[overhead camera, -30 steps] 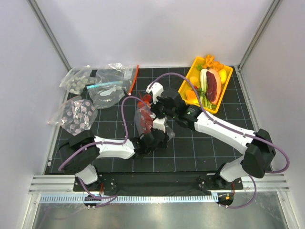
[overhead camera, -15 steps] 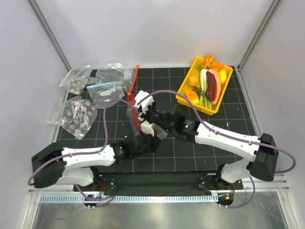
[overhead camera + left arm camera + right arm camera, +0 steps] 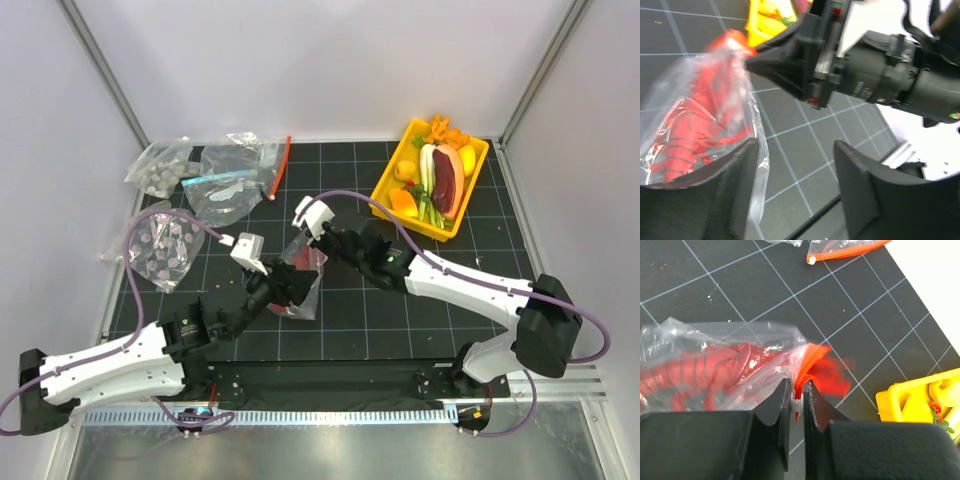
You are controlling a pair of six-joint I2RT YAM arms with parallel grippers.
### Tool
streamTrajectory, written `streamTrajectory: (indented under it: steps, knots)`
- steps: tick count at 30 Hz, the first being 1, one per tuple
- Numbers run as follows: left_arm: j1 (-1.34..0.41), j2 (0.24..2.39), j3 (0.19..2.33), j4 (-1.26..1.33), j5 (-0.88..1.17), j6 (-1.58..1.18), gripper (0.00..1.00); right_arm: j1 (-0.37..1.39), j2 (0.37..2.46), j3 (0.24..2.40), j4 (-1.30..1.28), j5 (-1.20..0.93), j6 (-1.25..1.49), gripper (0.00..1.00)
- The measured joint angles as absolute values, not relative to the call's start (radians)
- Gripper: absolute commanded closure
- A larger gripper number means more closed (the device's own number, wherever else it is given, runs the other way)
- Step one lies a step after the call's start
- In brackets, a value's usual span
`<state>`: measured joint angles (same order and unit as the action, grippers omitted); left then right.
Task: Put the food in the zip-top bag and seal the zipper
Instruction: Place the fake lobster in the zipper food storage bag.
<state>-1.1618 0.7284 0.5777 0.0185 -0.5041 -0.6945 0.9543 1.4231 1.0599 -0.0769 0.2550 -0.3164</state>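
Observation:
The zip-top bag point(image 3: 298, 285) hangs above mid-table with the food, a glossy red lobster point(image 3: 695, 125), inside it. My right gripper point(image 3: 798, 390) is shut on the bag's red-orange zipper point(image 3: 810, 365), its small white slider between the pads. In the top view that gripper point(image 3: 318, 252) sits at the bag's far end. My left gripper point(image 3: 796, 146) is open at the bag's near side point(image 3: 283, 292). Its left finger point(image 3: 735, 190) touches the clear film and nothing is between the fingers. The lobster point(image 3: 705, 372) also shows through the film in the right wrist view.
A yellow tray point(image 3: 480, 146) at the back right holds a dark red slab, a leek and small fruit pieces. Two bags of grey discs point(image 3: 160, 245) and a clear bag with a blue strip point(image 3: 225, 185) lie at the back left. Another bag's red strip point(image 3: 850, 252) lies beyond.
My left gripper has opened, let go of the bag and risen to the left. My right gripper stays shut on the zipper and has shifted slightly.

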Motion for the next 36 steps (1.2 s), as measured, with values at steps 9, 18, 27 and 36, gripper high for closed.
streamTrajectory:
  steps: [9,18,27,36]
  knots:
    - [-1.119,0.798,0.735,-0.138,-0.620,-0.667,0.18,0.950,1.398,1.024,-0.068,0.236,-0.316,0.99]
    - [-0.743,1.060,0.850,-0.147,-0.422,-0.690,0.17,0.916,1.290,0.878,-0.010,0.207,-0.258,0.99]
    - [-0.661,1.406,1.028,-0.152,-0.191,-0.688,0.14,0.832,1.289,0.775,0.030,0.126,-0.165,0.99]
    - [-0.590,1.659,1.217,-0.259,-0.024,-0.668,0.17,0.795,1.289,0.741,0.060,0.082,-0.104,0.99]
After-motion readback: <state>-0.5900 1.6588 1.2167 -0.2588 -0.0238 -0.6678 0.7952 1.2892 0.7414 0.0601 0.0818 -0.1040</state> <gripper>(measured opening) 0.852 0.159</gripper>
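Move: The bag's open mouth, with the lobster's claws showing, lies about 13 cm ahead of the left hand, 1 cm left and 6 cm below. The lobster's middle is some 4 cm ahead, 3 cm left and 11 cm down; the yellow crate roughly 28 cm ahead, 29 cm right, 20 cm down. From the right hand, already pinching one zipper corner, the mouth's middle is about 1 cm ahead, 4 cm left and 2 cm lower. Forward in a shallow arc, the left hand swings about 19 cm, bowing out left and slightly up before coming back right and sinking, some 11 cm lower overall, towards the bag's mouth; its fingers tip down nearly 30 degrees and open wider. The right hand keeps its pinch on the orange zipper corner, drawing it down and to the right while tilting a little downward. ##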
